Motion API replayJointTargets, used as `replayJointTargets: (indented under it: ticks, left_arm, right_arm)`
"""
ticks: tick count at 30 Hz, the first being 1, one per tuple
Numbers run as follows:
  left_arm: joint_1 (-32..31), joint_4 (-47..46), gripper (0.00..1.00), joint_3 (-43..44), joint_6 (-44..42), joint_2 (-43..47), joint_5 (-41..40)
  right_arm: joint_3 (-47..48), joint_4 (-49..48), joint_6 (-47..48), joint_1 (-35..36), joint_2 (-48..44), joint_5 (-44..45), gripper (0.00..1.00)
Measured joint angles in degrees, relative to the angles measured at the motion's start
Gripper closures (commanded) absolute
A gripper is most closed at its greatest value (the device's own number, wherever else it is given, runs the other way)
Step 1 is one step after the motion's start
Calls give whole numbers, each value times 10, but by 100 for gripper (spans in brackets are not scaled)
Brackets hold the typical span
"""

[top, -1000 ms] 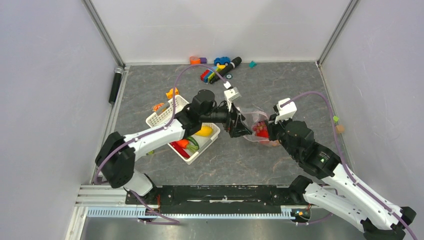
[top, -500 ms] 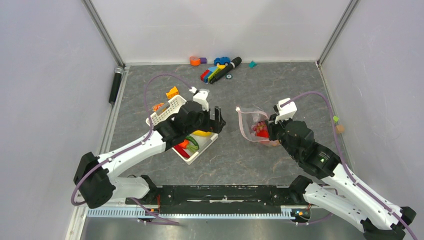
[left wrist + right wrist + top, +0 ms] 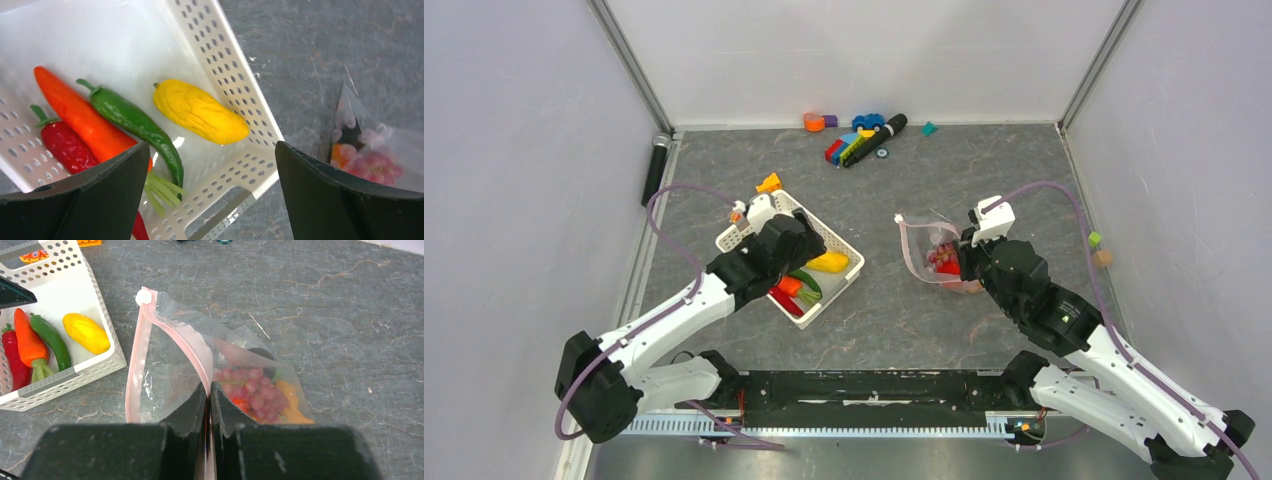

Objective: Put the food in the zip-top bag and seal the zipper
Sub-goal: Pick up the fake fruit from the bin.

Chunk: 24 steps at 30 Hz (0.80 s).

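The clear zip-top bag (image 3: 165,365) lies on the grey table with its mouth gaping toward the basket. Its pink zipper (image 3: 134,375) has a white slider (image 3: 143,296) at the far end. Purple grapes (image 3: 252,387) and an orange piece (image 3: 292,402) lie inside. My right gripper (image 3: 209,390) is shut on the bag's upper lip. My left gripper (image 3: 211,150) hangs open over the white basket (image 3: 235,85), holding nothing. In the basket lie a yellow mango (image 3: 200,112), a green chilli (image 3: 135,122), an orange carrot (image 3: 80,120) and a red chilli (image 3: 65,145).
Coloured toy blocks and a car (image 3: 859,140) sit along the back wall. A black cylinder (image 3: 655,170) lies by the left wall. An orange piece (image 3: 769,183) sits behind the basket (image 3: 754,225). Two small items (image 3: 1102,255) lie at the right edge.
My left arm has swung back from the bag's mouth leftward to above the basket, its gripper still open. The right gripper and the bag have stayed in place.
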State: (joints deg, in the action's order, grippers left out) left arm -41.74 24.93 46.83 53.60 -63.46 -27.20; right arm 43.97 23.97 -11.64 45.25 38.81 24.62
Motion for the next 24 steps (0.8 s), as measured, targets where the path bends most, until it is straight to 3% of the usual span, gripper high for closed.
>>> replayJointTargets:
  ticks: [11, 24]
  left_arm:
    - [64, 4, 0, -45, 96, -15, 37]
    - [76, -132, 1, -96, 172, -84, 111]
  right_arm:
    - [-2, -1, 0, 0, 2, 1, 90]
    - [-2, -2, 0, 0, 12, 10, 90]
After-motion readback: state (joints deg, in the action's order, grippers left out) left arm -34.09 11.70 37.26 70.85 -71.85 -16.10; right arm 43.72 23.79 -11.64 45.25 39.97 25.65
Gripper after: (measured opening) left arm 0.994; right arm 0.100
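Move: The yellow fake fruit in the bin lies about 12 cm below the left gripper, some 2 cm ahead and 2 cm to its right. The green chili is about 2 cm back and 2 cm left of the gripper; the carrot is roughly 3 cm back and 6 cm left, both near the fruit's depth. From the right gripper, the yellow fruit is about 25 cm left, 5 cm ahead and 21 cm below. Bring the left gripper down about 7 cm into the space over the bin, towards the yellow fruit, swinging 2 to 3 cm left at first and then back right, easing slightly forward at the end. Meanwhile roll its left side down some 15 degrees, tip the fingers about 10 degrees steeper and turn them slightly counter-clockwise; keep them wide open. ##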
